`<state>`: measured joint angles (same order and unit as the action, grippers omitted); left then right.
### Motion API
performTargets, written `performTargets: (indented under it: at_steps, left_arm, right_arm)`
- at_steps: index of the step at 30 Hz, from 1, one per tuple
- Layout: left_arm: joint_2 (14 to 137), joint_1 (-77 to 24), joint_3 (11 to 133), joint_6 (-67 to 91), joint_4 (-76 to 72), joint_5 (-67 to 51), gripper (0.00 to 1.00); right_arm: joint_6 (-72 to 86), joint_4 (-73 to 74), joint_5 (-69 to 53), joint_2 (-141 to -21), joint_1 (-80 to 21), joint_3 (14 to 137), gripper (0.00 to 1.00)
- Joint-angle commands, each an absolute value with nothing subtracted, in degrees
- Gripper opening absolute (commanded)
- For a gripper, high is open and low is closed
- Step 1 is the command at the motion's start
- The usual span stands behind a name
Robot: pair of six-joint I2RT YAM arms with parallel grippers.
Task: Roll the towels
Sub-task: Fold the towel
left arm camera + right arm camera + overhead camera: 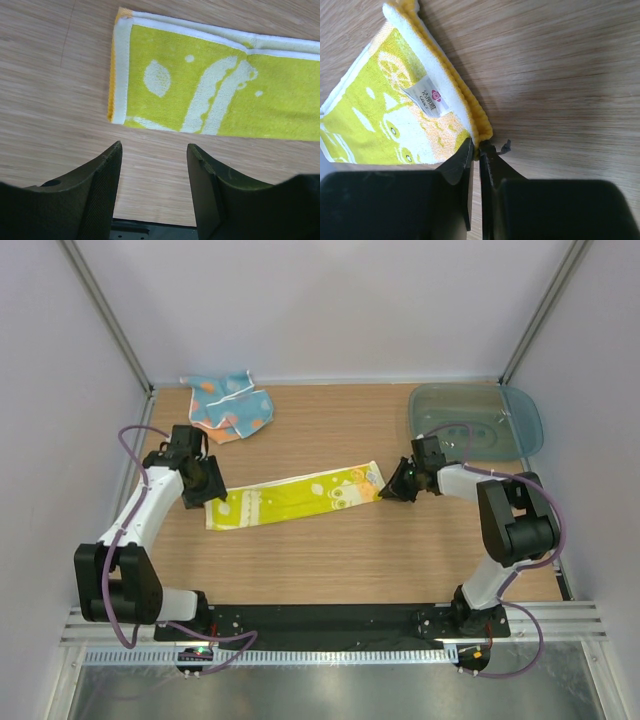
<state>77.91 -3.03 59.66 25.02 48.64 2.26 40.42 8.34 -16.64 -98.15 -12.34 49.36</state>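
Note:
The yellow towel lies folded into a long strip across the middle of the table. Its right end lifts slightly, a small label showing, and my right gripper is shut on that end's yellow corner edge. In the top view the right gripper sits at the strip's right tip. My left gripper stands open just short of the towel's left end, with only bare wood between its jaws; from above, the left gripper is by the strip's left end. The light blue towel lies crumpled at the back left.
A translucent teal tray sits at the back right, behind my right arm. Frame posts and white walls close in the table on three sides. The black mounting rail runs along the near edge.

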Motion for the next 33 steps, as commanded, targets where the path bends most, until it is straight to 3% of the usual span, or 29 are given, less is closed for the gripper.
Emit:
performTargets:
  at_steps: [1,9,16,33]
  left_arm:
    - [77.61,-2.99,60.12,24.08,47.81,1.23,0.56]
    - [78.22,-3.08,60.38,23.91,47.55,0.35,0.56]
    - [78.14,-3.16,60.56,23.99,47.46,0.35,0.56]
    - [76.90,-3.34,60.64,24.26,48.43,3.42,0.56]
  right_arm:
    - [37.10,13.16,-10.83,-97.48,-10.64,49.48,0.09]
    - [29.63,27.41,3.68,-87.46,-6.33,50.89,0.04]
    - [26.99,31.99,5.01,-82.97,-8.87,55.80,0.03]
    - [28.30,38.58,9.23,-92.01,-38.57,82.25,0.02]
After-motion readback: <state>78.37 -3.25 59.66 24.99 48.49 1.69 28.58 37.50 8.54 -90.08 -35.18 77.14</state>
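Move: The closed right gripper already pinches the near corner of the yellow-green towel's right end, down at the table. The towel's middle lies about 22 cm to its left and level with it, and the left end some 42 cm left and 4 cm back. The plastic bin stands roughly 23 cm right and 18 cm ahead. From the open left hand, the towel's middle is about 19 cm right, 5 cm ahead and 9 cm below. Keep the right gripper shut on the towel corner and drag it about 10 cm to the right, low over the table and easing slightly back, rolling the wrist some 20 degrees so its left side drops. Then reverse: lift the corner about 15 cm in all while sweeping left over the towel, past where the drag began, turning the hand counter-clockwise. ##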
